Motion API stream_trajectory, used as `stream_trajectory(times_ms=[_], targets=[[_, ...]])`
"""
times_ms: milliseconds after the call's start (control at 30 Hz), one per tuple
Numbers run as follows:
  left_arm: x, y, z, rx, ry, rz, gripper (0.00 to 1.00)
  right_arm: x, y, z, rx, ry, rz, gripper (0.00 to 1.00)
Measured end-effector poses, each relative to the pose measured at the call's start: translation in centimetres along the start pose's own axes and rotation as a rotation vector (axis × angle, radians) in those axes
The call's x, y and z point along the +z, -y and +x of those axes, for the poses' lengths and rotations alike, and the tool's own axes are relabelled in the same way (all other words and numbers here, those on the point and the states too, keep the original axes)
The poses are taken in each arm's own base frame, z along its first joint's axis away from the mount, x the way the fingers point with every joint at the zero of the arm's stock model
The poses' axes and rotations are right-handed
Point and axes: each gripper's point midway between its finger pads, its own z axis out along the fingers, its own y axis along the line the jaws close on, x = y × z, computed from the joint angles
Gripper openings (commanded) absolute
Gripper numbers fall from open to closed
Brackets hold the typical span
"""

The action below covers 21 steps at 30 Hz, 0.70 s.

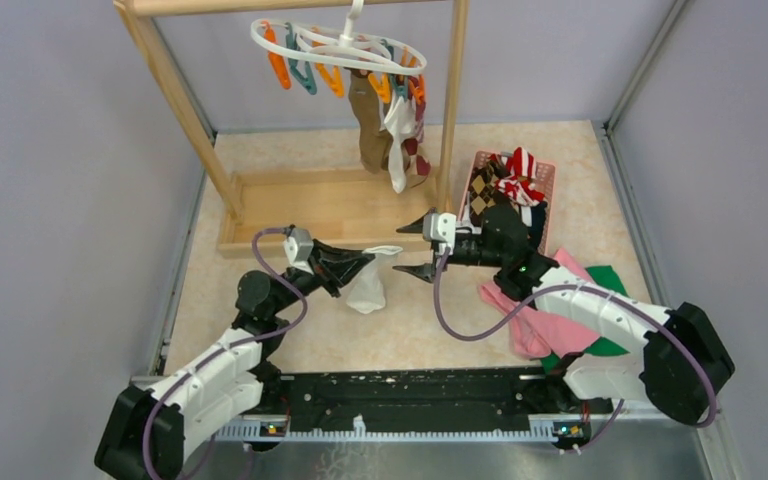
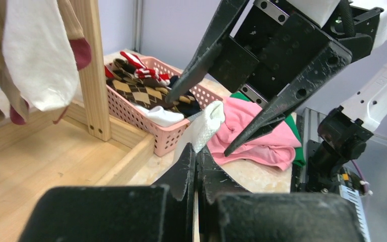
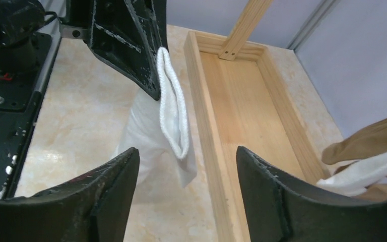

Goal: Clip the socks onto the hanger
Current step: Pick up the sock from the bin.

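My left gripper (image 1: 388, 252) (image 2: 196, 148) is shut on the cuff of a white sock (image 1: 368, 288) (image 2: 207, 121) (image 3: 170, 108), which hangs limp above the floor. Facing it, my right gripper (image 1: 415, 248) (image 3: 187, 151) stands open, jaws wide apart, with the sock's cuff just ahead of the gap and untouched. The white oval hanger (image 1: 335, 42) with orange and teal clips hangs from the wooden rack's top bar. An olive-brown sock (image 1: 370, 130), a white sock (image 1: 398, 155) and a maroon-toed sock (image 1: 415, 150) hang from it.
A pink basket (image 1: 546, 180) at the right holds argyle and red-striped socks (image 1: 505, 185). A pink cloth (image 1: 530, 320) and a green cloth (image 1: 610, 280) lie under my right arm. The rack's wooden base tray (image 1: 310, 205) and upright post (image 1: 450, 110) stand just behind both grippers.
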Motion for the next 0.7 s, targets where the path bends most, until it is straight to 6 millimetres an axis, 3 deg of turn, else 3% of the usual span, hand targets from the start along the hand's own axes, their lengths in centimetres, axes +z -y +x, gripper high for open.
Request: stream_trajectory(times_ms=[100,333,567,700], targets=[[-0.3,0.0,-0.5,0.045,0.034,-0.008,0.00,-0.5,0.4,-0.9,-0.020,0.007,0.029,0.81],[-1.2,-0.1,-1.2,0.134,0.094,-0.034,0.00,-1.9,1.4,-5.4,-0.105,0.093,0.083,0.82],[-1.3,-0.8,-2.4,0.159,0.143,-0.082,0.00,-1.9,5.0,-9.8,-0.118,0.161,0.176,0.81],[-1.2,-1.4,-2.2,0.151,0.140,-0.108,0.00,-1.9,7.8,-11.1,-0.100,0.198,0.269,0.79]])
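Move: The empty-looking orange clip on the hanger, beside the clipped white sock, is about 20 cm ahead of the right gripper, 5 cm to its left and 22 cm above. The clipped white sock hangs just right of and below that clip, its middle some 20 cm ahead of the gripper, 2 cm left and 8 cm up. From the left gripper, already holding the other white sock, the clip is roughly 21 cm ahead, 3 cm right and 23 cm up. Lift the empty right gripper steeply, about 13 cm, away from the held sock and towards the hanger's clips, finishing its opening early and easing forward only near the end. Tip its left-pointing fingers up some 15 degrees while swinging them slightly clockwise. Keep the sock pinched in the shut left gripper, drawing it a couple of centimetres left and slightly up and turning it about 10 degrees counter-clockwise. ##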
